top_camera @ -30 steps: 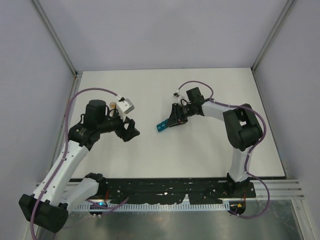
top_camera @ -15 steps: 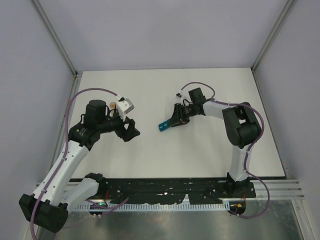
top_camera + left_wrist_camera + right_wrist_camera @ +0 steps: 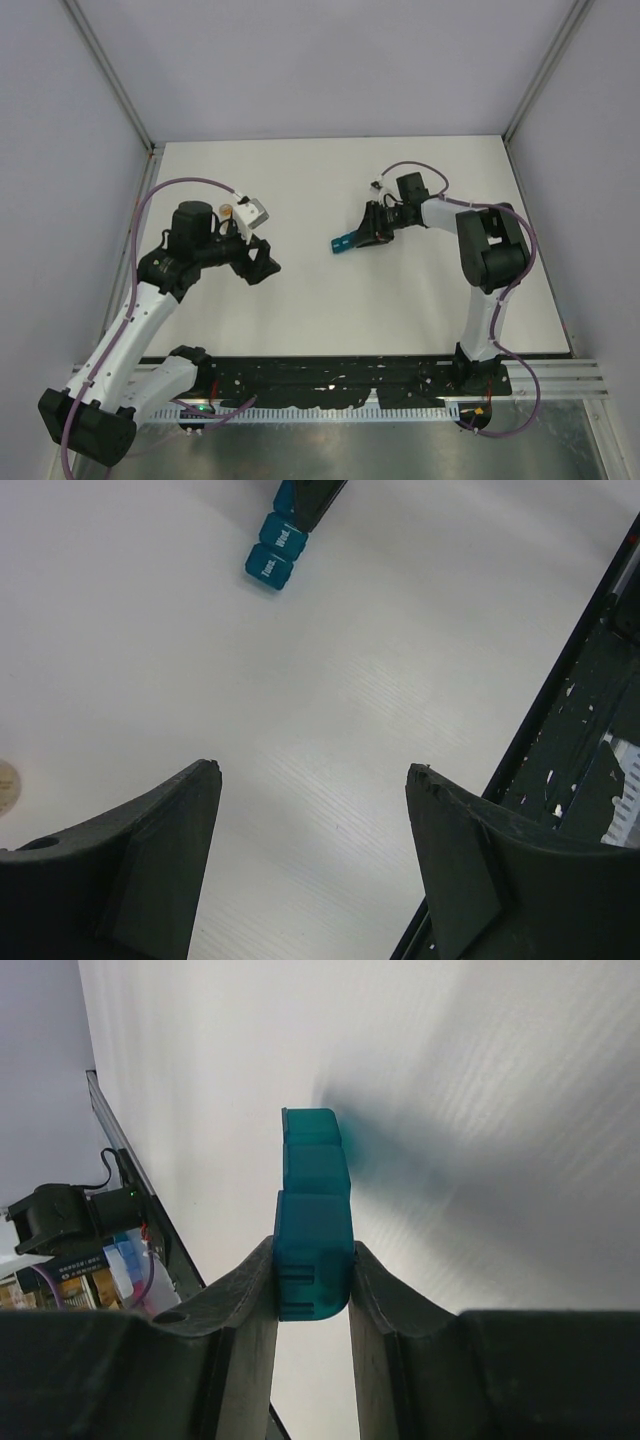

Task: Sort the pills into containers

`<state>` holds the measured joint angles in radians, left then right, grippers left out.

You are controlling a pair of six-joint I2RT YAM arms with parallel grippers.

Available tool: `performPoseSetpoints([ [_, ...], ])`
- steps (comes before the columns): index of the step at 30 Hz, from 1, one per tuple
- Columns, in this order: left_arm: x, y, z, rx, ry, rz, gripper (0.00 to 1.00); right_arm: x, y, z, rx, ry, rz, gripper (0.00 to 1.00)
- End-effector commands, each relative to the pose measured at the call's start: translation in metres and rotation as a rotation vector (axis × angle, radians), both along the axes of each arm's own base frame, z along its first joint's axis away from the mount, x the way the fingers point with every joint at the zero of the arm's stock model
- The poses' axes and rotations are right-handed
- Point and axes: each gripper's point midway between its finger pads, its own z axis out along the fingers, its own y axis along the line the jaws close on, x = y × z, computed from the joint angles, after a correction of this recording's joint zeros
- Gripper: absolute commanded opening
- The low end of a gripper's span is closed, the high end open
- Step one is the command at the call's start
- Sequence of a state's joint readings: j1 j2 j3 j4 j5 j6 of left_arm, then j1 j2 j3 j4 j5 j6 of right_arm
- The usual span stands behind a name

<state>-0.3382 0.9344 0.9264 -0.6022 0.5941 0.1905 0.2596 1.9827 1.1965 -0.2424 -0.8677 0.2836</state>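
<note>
The containers [image 3: 314, 1210] are one teal strip of three joined lidded boxes. My right gripper [image 3: 313, 1260] is shut on one end of it, a finger pressed on either side. From above, the strip [image 3: 342, 243] sticks out to the left of the right gripper [image 3: 362, 237] at mid-table, low over the white surface. The left wrist view shows the strip [image 3: 278, 545] far ahead, its lids printed with small white words. My left gripper [image 3: 262, 262] hangs over the left-centre of the table, open [image 3: 315, 770] with nothing between its fingers. No pills show in any view.
A small round tan disc [image 3: 227, 210] lies on the table behind the left arm and shows at the left edge of the left wrist view [image 3: 4, 785]. A black rail [image 3: 330, 375] runs along the table's near edge. Grey walls close in the back and both sides.
My right gripper has carried the teal strip to the right and slightly toward the back. The left arm has barely moved and its jaws stay apart.
</note>
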Motion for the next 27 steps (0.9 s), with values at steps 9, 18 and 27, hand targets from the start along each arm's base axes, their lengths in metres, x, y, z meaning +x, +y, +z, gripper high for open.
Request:
performPoseSetpoints([
  [9,0.001,-0.003,0.012,-0.031,-0.047,-0.016,0.78,-0.004,-0.049,-0.015,-0.058,-0.008,-0.033,0.44],
  [18,-0.001,-0.003,0.013,-0.035,-0.053,-0.017,0.78,-0.011,-0.086,-0.029,-0.093,0.008,-0.044,0.63],
  [27,-0.004,-0.002,0.018,-0.041,-0.077,-0.02,0.79,-0.019,-0.127,-0.028,-0.203,-0.012,-0.086,0.75],
])
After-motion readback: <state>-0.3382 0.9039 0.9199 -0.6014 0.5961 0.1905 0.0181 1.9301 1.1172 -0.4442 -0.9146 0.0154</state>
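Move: The teal pill container is still pinched by its right-hand end in the right fingers, its middle some 3 cm to that hand's left, 1 cm nearer the base and 1 cm lower. The bare patch of table where it goes lies about 5 cm to the hand's right, 1 cm back and 4 cm below; nothing else stands close by. From the idle left hand, the container is roughly 22 cm to the right, 10 cm ahead and 18 cm below. The pill container is carried rightward by the right hand, which sinks about 2 cm on the way towards the open table. The fingers, starting to part early, spread from about a third open to nearly three quarters and let go of the container's right end. Still travelling right, the hand covers some 9 cm in all, rising about 1 cm at the end, with hardly any wrist turn. ##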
